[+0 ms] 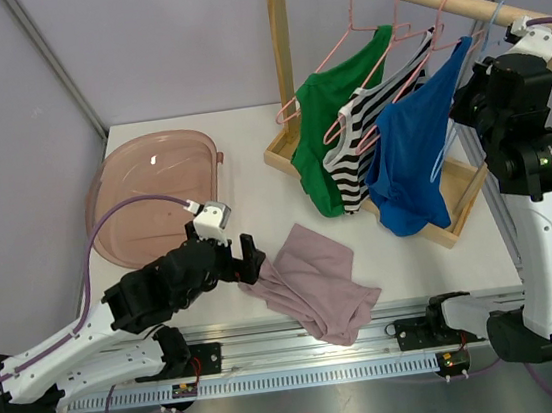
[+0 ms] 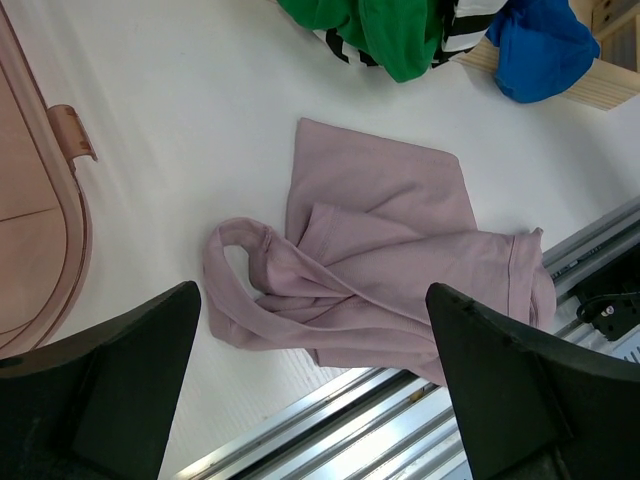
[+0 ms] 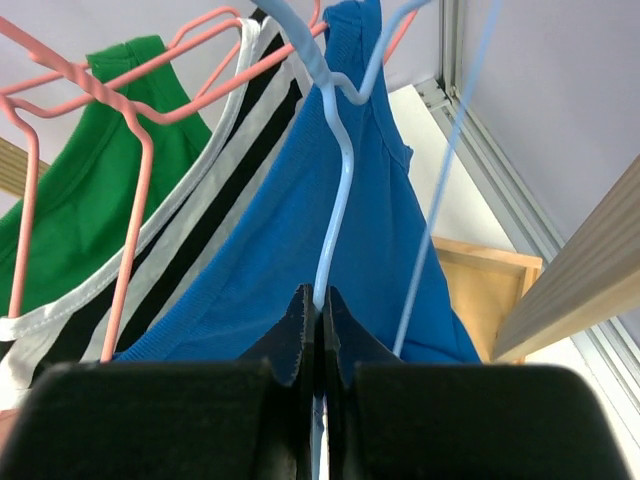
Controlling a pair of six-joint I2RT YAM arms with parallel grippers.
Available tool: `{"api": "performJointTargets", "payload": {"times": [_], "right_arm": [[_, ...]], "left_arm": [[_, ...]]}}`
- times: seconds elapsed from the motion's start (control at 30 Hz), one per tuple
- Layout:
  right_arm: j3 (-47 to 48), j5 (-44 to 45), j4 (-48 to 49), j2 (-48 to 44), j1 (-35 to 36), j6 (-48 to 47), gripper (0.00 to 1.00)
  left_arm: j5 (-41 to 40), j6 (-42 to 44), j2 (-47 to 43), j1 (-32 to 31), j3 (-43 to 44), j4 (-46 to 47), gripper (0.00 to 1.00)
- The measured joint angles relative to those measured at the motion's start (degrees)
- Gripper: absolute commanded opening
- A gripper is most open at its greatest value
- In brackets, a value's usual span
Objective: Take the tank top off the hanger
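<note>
A blue tank top (image 1: 411, 155) hangs on a pink hanger beside an empty thin light-blue hanger (image 1: 488, 24) at the right end of the wooden rail. In the right wrist view the hanger wire (image 3: 340, 190) runs down in front of the blue tank top (image 3: 270, 250), and my right gripper (image 3: 321, 300) is shut on that wire. From above, the right gripper (image 1: 470, 82) sits just right of the top's shoulder. My left gripper (image 1: 252, 260) stands open low over the table, beside a crumpled mauve garment (image 1: 316, 282). The left gripper (image 2: 312, 295) has nothing between its fingers, with the mauve garment (image 2: 380, 230) lying below.
A green top (image 1: 332, 129) and a black-and-white striped top (image 1: 359, 146) hang on pink hangers left of the blue one. The wooden rack (image 1: 284, 64) stands at the back right. A pink translucent tray (image 1: 153, 191) lies at the back left. A metal rail (image 1: 304, 349) runs along the near edge.
</note>
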Motion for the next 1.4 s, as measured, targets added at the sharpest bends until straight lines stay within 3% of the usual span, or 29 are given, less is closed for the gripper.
{"api": "performJointTargets", "payload": {"times": [0.23, 0.3, 0.37, 0.57, 0.73, 0.9, 1.17, 1.3, 1.4], "right_arm": [[-3.8, -0.2, 2.7, -3.1, -0.3, -0.1, 0.03], [-4.2, -0.6, 2.9, -3.6, -0.4, 0.1, 0.56], [-4.3, -1.1, 2.9, -4.1, -0.4, -0.2, 0.97], [-2.1, -1.7, 0.2, -6.0, -0.5, -0.6, 1.00], [-0.1, -4.4, -2.6, -11.6, -0.5, -0.6, 0.99], [-0.2, -14.5, -4.8, -20.1, -0.6, -1.2, 1.00], [-6.6, -30.6, -6.5, -28.0, -0.7, -1.7, 0.99], [-8.7, -37.5, -5.9, -28.8, -0.7, -1.7, 0.99], [-10.5, -41.6, -5.4, -29.1, -0.7, -1.6, 1.00]], "left_arm": [[0.7, 0.1, 0.2, -0.5, 0.0, 0.5, 0.99], [1.0, 0.1, 0.8, -0.8, 0.0, 1.2, 0.99], [1.5, 0.3, 1.7, -1.2, 0.0, 1.8, 0.99], [3.8, 1.1, 7.8, -3.6, 0.0, 6.5, 0.99], [5.1, 1.1, 18.2, -7.9, 0.0, 11.3, 0.99], [5.8, 0.6, 31.5, -12.1, 0.5, 14.9, 0.99], [8.2, -1.4, 45.2, -12.9, 0.4, 20.6, 0.96], [9.4, -2.9, 49.7, -12.9, -0.2, 23.6, 0.77], [9.3, -3.7, 51.3, -12.9, -0.2, 26.1, 0.30]]}}
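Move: About 13 cm to the left hand's right, 2 cm back and 21 cm below lies the middle of the mauve tank top, spread crumpled on the table. The pink bin stands some 22 cm left and 27 cm ahead of that hand, 19 cm lower. The right fingers are shut on the light-blue hanger; the rod where its hook sits is roughly 8 cm ahead, 7 cm right and 12 cm above, while the hanging blue top is about 6 cm left, 5 cm ahead and 10 cm below. Swinging right and then diving about 20 cm onto the mauve tank top, the open left hand tips steeper and starts closing its fingers on a fold near the cloth's middle. The right fingers open wide and let go of the light-blue hanger, then the hand backs off some 18 cm and veers left, turning about 40 degrees counter-clockwise. ##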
